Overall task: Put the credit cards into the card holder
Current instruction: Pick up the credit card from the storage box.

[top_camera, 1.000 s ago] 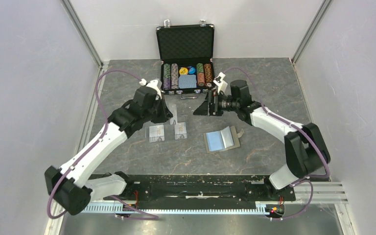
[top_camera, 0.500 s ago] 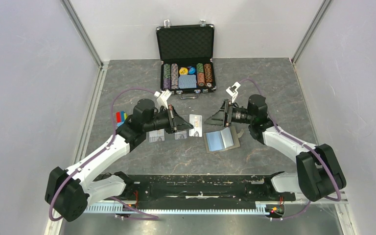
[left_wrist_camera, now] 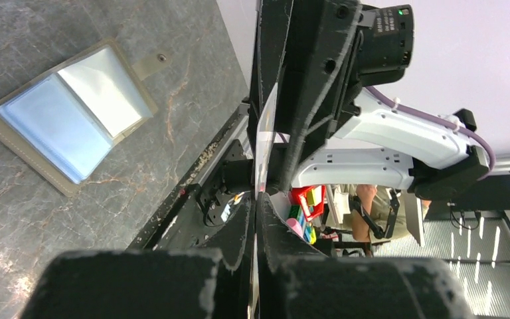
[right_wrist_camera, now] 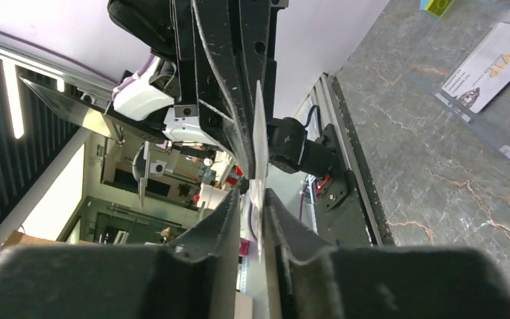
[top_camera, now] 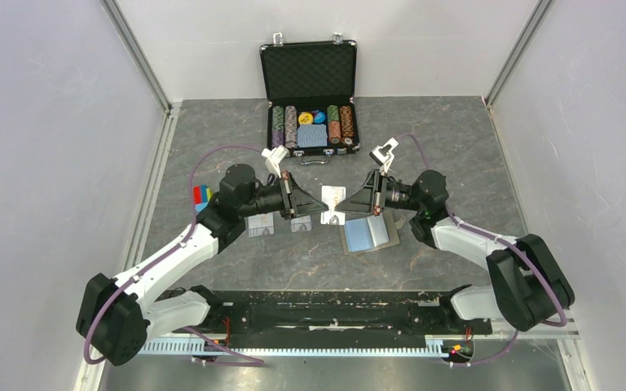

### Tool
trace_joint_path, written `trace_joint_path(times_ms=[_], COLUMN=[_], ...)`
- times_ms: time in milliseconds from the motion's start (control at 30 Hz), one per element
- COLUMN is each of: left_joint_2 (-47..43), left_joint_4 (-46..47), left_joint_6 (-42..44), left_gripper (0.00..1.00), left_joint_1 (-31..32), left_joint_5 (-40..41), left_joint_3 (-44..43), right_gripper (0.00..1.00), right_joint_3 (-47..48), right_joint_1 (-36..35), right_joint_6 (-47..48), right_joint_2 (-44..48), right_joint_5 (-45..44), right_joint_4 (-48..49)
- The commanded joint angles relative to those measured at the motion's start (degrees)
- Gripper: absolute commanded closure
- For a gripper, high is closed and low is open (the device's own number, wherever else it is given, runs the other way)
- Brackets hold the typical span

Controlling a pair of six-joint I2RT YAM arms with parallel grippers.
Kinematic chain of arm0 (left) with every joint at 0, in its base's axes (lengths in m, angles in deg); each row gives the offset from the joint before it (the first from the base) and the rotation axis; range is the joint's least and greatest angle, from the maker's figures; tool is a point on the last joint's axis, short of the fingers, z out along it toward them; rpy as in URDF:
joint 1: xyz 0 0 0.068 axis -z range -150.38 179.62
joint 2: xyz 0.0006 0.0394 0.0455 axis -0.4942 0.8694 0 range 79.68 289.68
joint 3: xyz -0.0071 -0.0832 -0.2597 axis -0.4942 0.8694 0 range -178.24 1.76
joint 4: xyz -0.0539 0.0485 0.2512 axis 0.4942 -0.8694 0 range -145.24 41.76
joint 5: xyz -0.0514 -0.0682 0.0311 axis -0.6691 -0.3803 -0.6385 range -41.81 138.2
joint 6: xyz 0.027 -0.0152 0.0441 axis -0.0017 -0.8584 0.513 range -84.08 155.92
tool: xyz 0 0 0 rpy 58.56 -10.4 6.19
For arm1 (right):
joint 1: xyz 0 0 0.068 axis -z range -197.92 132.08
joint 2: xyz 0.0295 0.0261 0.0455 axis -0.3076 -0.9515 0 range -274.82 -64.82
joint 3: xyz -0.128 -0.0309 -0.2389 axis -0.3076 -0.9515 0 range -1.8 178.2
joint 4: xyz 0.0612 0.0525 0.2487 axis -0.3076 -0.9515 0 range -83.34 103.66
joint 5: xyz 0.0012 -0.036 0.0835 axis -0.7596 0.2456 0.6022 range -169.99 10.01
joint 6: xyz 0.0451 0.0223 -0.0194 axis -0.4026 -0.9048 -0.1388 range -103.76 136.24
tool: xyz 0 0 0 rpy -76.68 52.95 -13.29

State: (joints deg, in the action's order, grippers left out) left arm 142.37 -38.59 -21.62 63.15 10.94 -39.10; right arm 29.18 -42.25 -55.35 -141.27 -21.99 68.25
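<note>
A whitish credit card [top_camera: 333,201] with a small gold mark hangs in the air between my two grippers. My left gripper [top_camera: 319,209] is shut on its left edge; the card shows edge-on in the left wrist view [left_wrist_camera: 265,133]. My right gripper [top_camera: 349,205] faces it, and its narrowly parted fingers [right_wrist_camera: 229,219] stand on either side of the card's edge [right_wrist_camera: 259,133] with a gap still showing. The taupe card holder [top_camera: 368,234] lies open, blue lining up, just below the right gripper, and also shows in the left wrist view [left_wrist_camera: 73,126]. Two more whitish cards [top_camera: 261,224] [top_camera: 299,222] lie in clear sleeves under the left arm.
An open black poker-chip case [top_camera: 310,106] stands at the back centre. Small coloured blocks [top_camera: 201,195] lie left of the left arm. Metal frame rails run along both sides of the grey marbled table [top_camera: 448,147].
Both grippers have moved to the centre and turned to face each other. The left one carried the card right; the right one has closed in until its fingers stand on either side of the card.
</note>
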Motion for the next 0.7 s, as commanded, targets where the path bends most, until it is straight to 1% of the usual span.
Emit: trace_joint_path(times_ms=[0,33,67,133,200,233,267,333,367,400,467,500,533,567,600,667], left_joint_2=[0.1,0.2,0.2,0.4,0.6,0.7,0.8,1.1,1.3,1.4,1.7,1.9,2.4,3.1,4.0,6.0], left_joint_4=[3.3,3.3,3.1,3.1,2.9,2.7,2.7,1.8,0.8,-1.2,-6.6,-10.4,-14.3,-16.8,-18.8,-21.2], left_joint_6=[-2.1,-2.1,-2.1,-2.1,-2.1,-2.1,-2.0,-1.9,-1.6,-0.8,1.1,2.2,3.5,4.5,5.1,5.8], left_gripper=[0.97,0.96,0.93,0.79,0.67,0.63,0.61,0.59,0.59,0.59,0.59,0.59,0.59,0.6,0.6,0.6], left_joint_1=[0.3,0.3,0.4,0.3,0.3,0.4,0.4,0.3,0.3,0.3,0.6,0.8,1.2,1.5,2.1,3.2], left_joint_5=[-1.9,-1.9,-1.9,-1.9,-1.4,-1.2,-0.9,-0.3,0.2,0.9,3.7,5.2,7.2,8.9,10.2,11.8], left_joint_3=[0.4,0.4,0.5,0.6,0.8,1.0,1.1,1.5,1.5,1.5,1.0,0.6,-0.2,-1.0,-1.6,-2.8], right_gripper=[0.89,0.95,1.0,1.0,1.0,1.0,1.0,1.0,1.0,1.0,1.0,1.0,1.0,1.0,1.0,1.0], right_joint_3=[-0.6,-0.6,-0.6,-0.6,-0.5,-0.3,0.0,1.5,3.2,5.3,11.1,14.1,16.6,18.1,19.2,19.0], right_joint_1=[-0.9,-0.9,-0.9,-0.9,-0.9,-0.8,-0.7,-0.1,0.4,0.9,2.3,3.1,3.8,4.5,5.3,7.0], right_joint_6=[-6.6,-6.8,-6.8,-5.9,-3.4,-1.5,1.2,9.0,13.3,19.8,33.5,40.0,44.6,49.5,52.7,56.1], right_joint_2=[-1.3,-1.5,-1.6,-1.6,-1.6,-1.4,-1.2,-0.9,-0.9,-1.1,-2.3,-3.2,-4.4,-5.4,-6.5,-7.8], right_joint_5=[-0.3,-0.2,0.0,0.3,0.6,0.6,0.5,0.3,0.1,-0.2,-2.5,-4.2,-6.2,-7.7,-9.3,-10.5], right_joint_4=[12.1,12.5,12.6,11.7,8.4,5.7,2.5,-8.6,-16.4,-23.8,-44.9,-52.8,-60.8,-67.0,-70.5,-74.8])
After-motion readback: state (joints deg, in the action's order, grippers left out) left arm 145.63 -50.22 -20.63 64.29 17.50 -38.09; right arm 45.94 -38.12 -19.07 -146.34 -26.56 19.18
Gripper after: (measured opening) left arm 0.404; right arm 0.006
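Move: The credit card lies about level between my hands, its middle about 2 cm to the right of my left hand, which holds it by its left edge, and 1 cm ahead. From my right hand it is about 2 cm to the left and 1 cm ahead, its right edge between the still-open fingers. Some 18 cm below, the open card holder lies 9 cm right of my right hand and 2 cm ahead; the near storage box is 7 cm left of my left hand and 6 cm ahead. I shut my right fingers on the card's right edge while my left hand holds still and opens to somewhat under half, letting go of the left edge. Then my right hand carries the card forward and down, about 6 cm each way, dipping its fingertips some 20 degrees, as my empty left hand sinks about 6.5 cm, its fingertips tipping down. ##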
